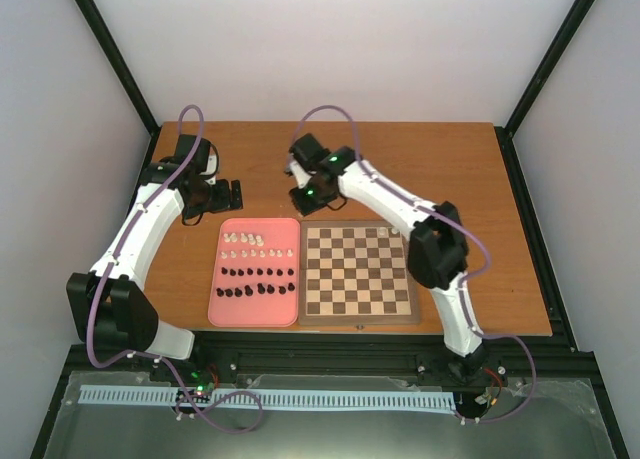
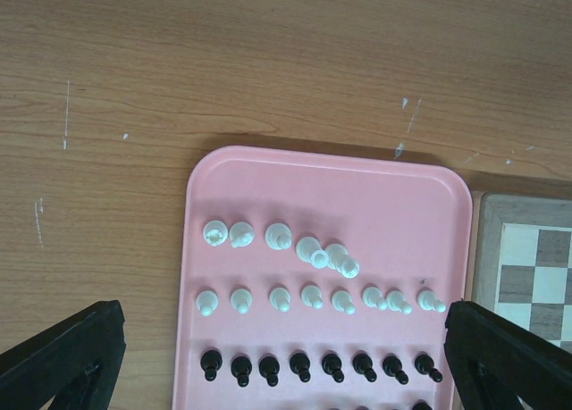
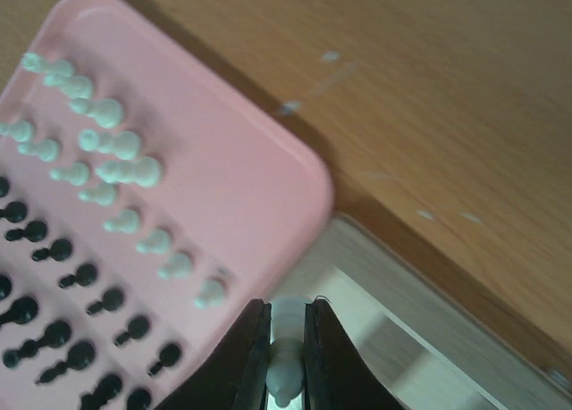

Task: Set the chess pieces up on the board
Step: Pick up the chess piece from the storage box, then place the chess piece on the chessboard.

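Observation:
The chessboard (image 1: 359, 271) lies right of the pink tray (image 1: 255, 271); two white pieces stand near its far right corner. White pieces (image 2: 308, 247) and black pieces (image 2: 300, 365) stand in rows on the tray. My right gripper (image 3: 287, 356) is shut on a white chess piece (image 3: 288, 325), held above the board's far left corner (image 3: 393, 303) beside the tray (image 3: 250, 196). It also shows in the top view (image 1: 308, 194). My left gripper (image 2: 281, 356) is open and empty near the tray's far left corner, its fingers (image 2: 63, 356) wide apart.
The wooden table (image 1: 440, 169) extends behind and to both sides of the tray and board. Black frame posts (image 1: 120, 54) and white walls enclose the table. The board's corner shows at the right edge of the left wrist view (image 2: 527, 267).

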`<action>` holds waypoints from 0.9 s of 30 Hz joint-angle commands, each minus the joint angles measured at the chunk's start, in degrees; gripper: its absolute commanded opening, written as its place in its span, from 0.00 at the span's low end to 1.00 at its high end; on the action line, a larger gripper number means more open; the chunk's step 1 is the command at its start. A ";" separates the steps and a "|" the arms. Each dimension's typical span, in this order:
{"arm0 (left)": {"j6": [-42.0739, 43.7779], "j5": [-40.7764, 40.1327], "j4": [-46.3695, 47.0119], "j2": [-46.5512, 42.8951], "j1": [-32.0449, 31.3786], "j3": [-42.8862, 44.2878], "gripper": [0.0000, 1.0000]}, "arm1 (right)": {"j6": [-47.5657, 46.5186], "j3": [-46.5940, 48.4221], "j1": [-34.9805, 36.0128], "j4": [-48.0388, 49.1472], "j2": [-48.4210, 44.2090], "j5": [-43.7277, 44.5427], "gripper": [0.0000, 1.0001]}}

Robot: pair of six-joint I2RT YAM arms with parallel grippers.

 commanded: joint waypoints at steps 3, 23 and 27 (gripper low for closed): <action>-0.06 0.76 1.14 -0.43 0.21 0.61 1.00 | 0.70 -14.20 -8.10 0.39 -8.88 2.81 0.10; -0.17 0.69 1.28 0.36 0.21 0.52 1.00 | -1.90 -28.40 -16.30 0.32 -14.10 8.56 0.10; -0.28 0.95 1.33 0.79 0.21 0.76 1.00 | -1.73 -29.08 -16.39 0.66 -14.14 8.97 0.10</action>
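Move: The right hand already holds a white chess piece. Its place, the third square from the right in the board's far row, lies about 20 cm to the right, level fore and aft and some 10 cm below. The two white pieces already set down stand about 3 and 6 cm farther right in that row. The storage box's middle is roughly 11 cm left and 10 cm back. From the left hand, the square is about 33 cm right, 1 cm ahead and 16 cm below. Rightward in a fast, low arc, the right hand carries the pinched white piece some 19 cm along the board's far edge, rising slightly before sinking to end about 6 cm lower, easing off above the empty square beside the two standing pieces. The wrist turns about 15 degrees clockwise while the left-leaning fingers straighten towards vertical, keeping their grip. ##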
